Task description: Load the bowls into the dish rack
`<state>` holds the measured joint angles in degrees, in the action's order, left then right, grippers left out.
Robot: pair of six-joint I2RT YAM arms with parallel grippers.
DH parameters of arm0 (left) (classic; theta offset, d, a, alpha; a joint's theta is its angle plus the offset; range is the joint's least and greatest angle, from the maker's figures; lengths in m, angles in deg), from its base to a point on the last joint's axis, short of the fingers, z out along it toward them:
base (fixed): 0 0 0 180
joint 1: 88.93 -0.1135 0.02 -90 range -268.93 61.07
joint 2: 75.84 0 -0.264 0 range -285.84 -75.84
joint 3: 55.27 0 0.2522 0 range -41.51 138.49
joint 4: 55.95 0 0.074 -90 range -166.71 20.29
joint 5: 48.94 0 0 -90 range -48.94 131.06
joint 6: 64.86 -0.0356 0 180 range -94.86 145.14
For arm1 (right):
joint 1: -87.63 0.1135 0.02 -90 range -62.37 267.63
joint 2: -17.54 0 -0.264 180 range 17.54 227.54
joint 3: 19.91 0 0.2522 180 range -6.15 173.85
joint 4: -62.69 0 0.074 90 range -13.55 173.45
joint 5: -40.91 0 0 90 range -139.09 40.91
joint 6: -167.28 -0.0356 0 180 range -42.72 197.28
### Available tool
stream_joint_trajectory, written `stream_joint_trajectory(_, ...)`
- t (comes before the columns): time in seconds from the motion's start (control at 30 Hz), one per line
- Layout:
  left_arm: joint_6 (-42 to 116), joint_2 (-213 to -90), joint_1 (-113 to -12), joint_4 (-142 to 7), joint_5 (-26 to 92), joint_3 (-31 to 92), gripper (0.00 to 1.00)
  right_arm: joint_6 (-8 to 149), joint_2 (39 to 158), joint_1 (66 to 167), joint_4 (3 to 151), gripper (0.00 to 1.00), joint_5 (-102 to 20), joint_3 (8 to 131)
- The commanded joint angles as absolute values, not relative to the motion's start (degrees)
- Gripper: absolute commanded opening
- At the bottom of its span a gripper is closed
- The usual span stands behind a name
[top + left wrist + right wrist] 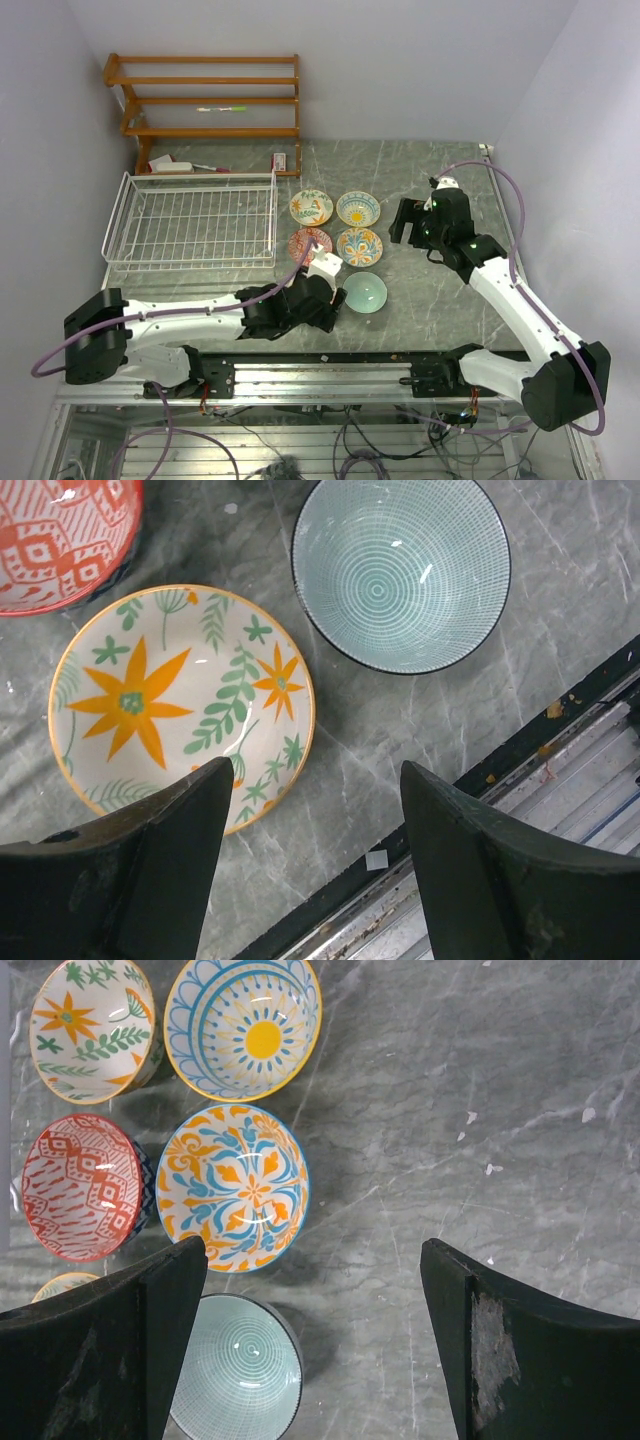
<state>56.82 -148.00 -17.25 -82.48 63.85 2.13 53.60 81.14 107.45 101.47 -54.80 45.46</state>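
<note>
Several bowls stand in a cluster on the grey table right of the white wire dish rack (190, 262), which holds nothing. My left gripper (315, 770) is open low over the near rim of a cream bowl with orange flowers (180, 705), and its left finger overlaps that rim. The pale teal bowl (400, 570) and a red patterned bowl (60, 540) lie just beyond. In the top view the left gripper (330, 297) hides the cream bowl. My right gripper (312, 1248) is open over bare table, right of the orange-and-blue bowl (233, 1185) and the teal bowl (235, 1370).
A brown wooden shelf (205, 100) stands at the back behind the rack, with small items (172, 166) at its foot. The table's near edge and metal rail (520, 810) run close under the left gripper. Two more bowls (311, 207) (357, 208) sit in the far row.
</note>
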Motion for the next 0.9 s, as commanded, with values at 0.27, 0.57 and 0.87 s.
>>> stream_joint_trajectory(0.27, 51.35, -157.82, -16.95, -76.18, 63.68, 4.53, 0.74, 54.92, 81.08, 105.18, 99.5, 0.88, -52.2, 43.65)
stream_joint_trajectory(0.57, 51.26, -161.07, -16.96, -75.09, 68.57, 4.27, 0.51, 54.97, 81.16, 104.27, 98.52, 0.88, -50.96, 42.54)
stream_joint_trajectory(0.87, 51.31, -165.74, -16.95, -74.73, 68.4, 5.12, 0.45, 55.17, 81.07, 103.98, 98.51, 0.88, -51.06, 42.36)
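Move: The orange-flower bowl sits roughly 5 cm ahead of the left hand, 3 cm to its left and 9 cm below, so the rim's near right part is closest. At the same height, the green bowl is about 5 cm ahead and 9 cm right of this hand, and the red bowl some 15 cm ahead and 3 cm left. From the right hand, the flower bowl is about 15 cm back, 19 cm left and 16 cm below. The orange-flower bowl's near right rim is where the left hand sinks, about 7 cm almost straight down and barely forward, rolling some 15 degrees so its left side rises. The fingers come to straddle the rim, one inside the bowl and one outside, and narrow from wide open to about half open late in the descent; a firm pinch can't be seen. ##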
